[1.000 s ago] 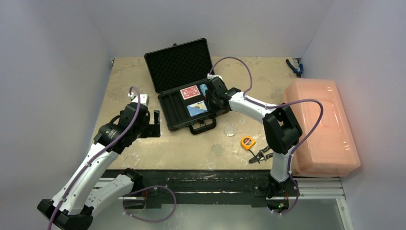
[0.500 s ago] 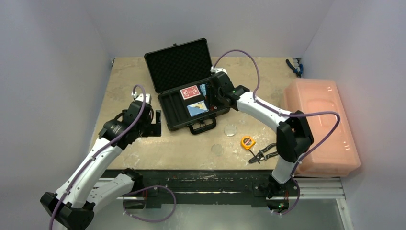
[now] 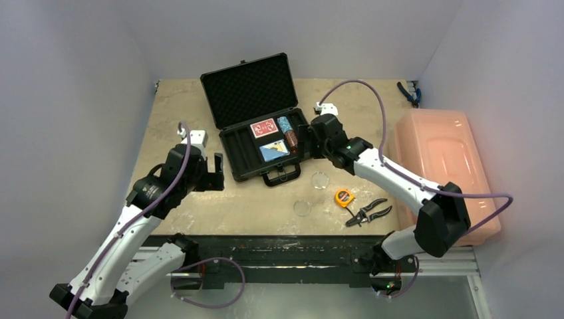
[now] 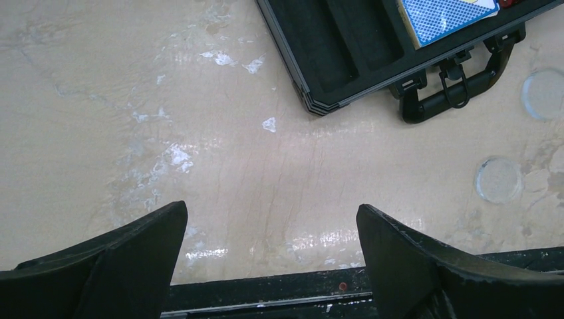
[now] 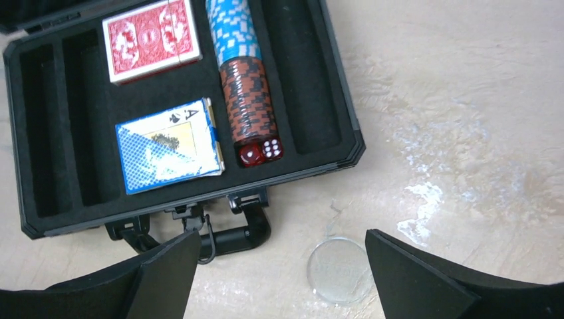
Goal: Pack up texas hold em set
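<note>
The black briefcase (image 3: 238,159) lies open mid-table, its lid (image 3: 249,90) propped up at the back. In its foam sit a red card deck (image 5: 151,40), a blue card deck (image 5: 167,147), a blue chip stack (image 5: 233,30), a dark red chip stack (image 5: 248,100) and two red dice (image 5: 261,152). One clear disc (image 5: 340,270) lies on the table by the handle (image 5: 233,234), and another clear disc (image 3: 302,208) lies nearer me. My right gripper (image 5: 281,247) hangs open over the right end of the case, holding nothing. My left gripper (image 4: 271,214) stands open left of the case, over bare table.
An orange-yellow tape measure (image 3: 344,197) and black-handled pliers (image 3: 368,214) lie right of the discs. A pink translucent bin (image 3: 447,174) fills the right side. Blue-handled pliers (image 3: 408,93) lie at the back right corner.
My right gripper has opened and lifted from the case and a little to the right; the dark red chip stack now shows in its slot. The left arm has barely shifted.
</note>
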You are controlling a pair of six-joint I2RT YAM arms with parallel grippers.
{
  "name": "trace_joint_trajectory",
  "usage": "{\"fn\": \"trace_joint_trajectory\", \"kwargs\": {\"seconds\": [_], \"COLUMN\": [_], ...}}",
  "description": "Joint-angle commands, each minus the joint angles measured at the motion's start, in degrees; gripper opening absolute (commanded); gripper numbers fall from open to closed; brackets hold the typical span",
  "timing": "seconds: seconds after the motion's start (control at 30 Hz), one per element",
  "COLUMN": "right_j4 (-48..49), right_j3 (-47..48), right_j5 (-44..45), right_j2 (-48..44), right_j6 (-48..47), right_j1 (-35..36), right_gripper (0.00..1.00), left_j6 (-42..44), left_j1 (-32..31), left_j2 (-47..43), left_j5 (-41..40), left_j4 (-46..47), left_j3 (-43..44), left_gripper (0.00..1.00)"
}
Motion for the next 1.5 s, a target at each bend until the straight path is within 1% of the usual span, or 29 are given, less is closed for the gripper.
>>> {"fn": "trace_joint_trajectory", "kwargs": {"seconds": [0.0, 0.1, 0.17, 0.27, 0.37, 0.47, 0.6, 0.7, 0.8, 0.93, 1.13, 1.2, 1.27, 1.4, 1.47], "right_j4": [4.27, 3.77, 2.89, 1.53, 0.11, -1.07, -2.83, -4.71, -5.69, -6.32, -5.96, -5.91, -5.82, -5.76, -5.8], "right_j3": [-3.17, -4.65, -4.62, -4.39, -4.85, -4.92, -3.72, -2.25, -0.86, 0.28, 0.12, -0.28, -0.62, -0.97, -0.83], "right_j5": [6.96, 10.1, 10.29, 11.01, 13.35, 13.21, 12.41, 13.57, 14.19, 13.59, 12.46, 12.37, 12.44, 13.34, 13.9], "right_j2": [-5.5, -7.32, -7.59, -7.76, -8.54, -9.13, -8.91, -8.79, -9.13, -9.82, -11.17, -11.72, -12.39, -13.91, -14.67], "right_j6": [3.59, 5.92, 6.25, 6.63, 7.7, 7.88, 6.84, 7.06, 7.71, 7.87, 6.43, 6.35, 6.3, 6.3, 6.37], "right_j1": [0.01, -0.08, -0.12, -0.2, -0.62, -1.86, -3.37, -4.65, -6.38, -9.11, -11.02, -11.45, -11.79, -12.5, -12.81], "right_gripper": [0.99, 0.99, 0.99, 0.99, 0.99, 0.99, 0.99, 0.99, 0.99, 0.99, 0.99, 0.99, 0.99, 0.99, 0.99], "left_j6": [-0.85, -1.46, -1.59, -2.45, -2.96, -4.44, -5.73, -6.32, -6.66, -6.92, -7.8, -8.33, -8.77, -8.77, -8.77], "left_j1": [0.26, 0.26, 0.24, 0.24, 0.08, -1.52, -5.35, -8.7, -12.61, -18.35, -27.75, -30.25, -32.26, -35.49, -36.52], "left_j2": [0.83, 1.31, 1.34, 1.69, 2.86, 4.76, 7.86, 10.34, 13.56, 19.25, 29.68, 33.51, 37.63, 45.07, 47.89], "left_j5": [-2.78, -5.48, -5.01, -1.72, 4.18, 6.31, 7.37, 7.45, 5.78, 3.32, 1.43, 1.03, 0.69, 0.53, 0.79], "left_j4": [-1.21, -2.51, -2.34, -0.87, 1.49, 3.38, 6.21, 8.62, 10.56, 12.62, 16.29, 16.65, 16.38, 15.84, 15.98], "left_j3": [1.42, 2.04, 1.72, 0.37, -0.81, -1.44, -1.65, -1.47, -0.58, 1.41, 4.91, 6.94, 9.57, 15.04, 16.72], "left_gripper": [1.0, 1.0, 1.0, 1.0, 1.0, 1.0, 1.0, 0.97, 0.95, 0.91, 0.87, 0.84, 0.79, 0.74, 0.69]}}
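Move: The near clear disc lies flat on the table about 29 cm to the left gripper's right, level fore and aft and some 15 cm below. The far clear disc is 9 cm farther out and 6 cm farther right than that disc; the case handle sits roughly 24 cm right and 9 cm ahead of the left gripper. From the right gripper, the near disc is about 12 cm back, 3 cm left and 11 cm down. Swing the left gripper some 23 cm right, sinking about 10 cm as it goes, across the front of the open case towards the near clear disc; turn it clockwise, tip the fingers farther down and narrow them to about three quarters open, stopping short of a touch. Meanwhile draw the empty right gripper right, away from the case, rising a little, turning clockwise and staying wide open. ##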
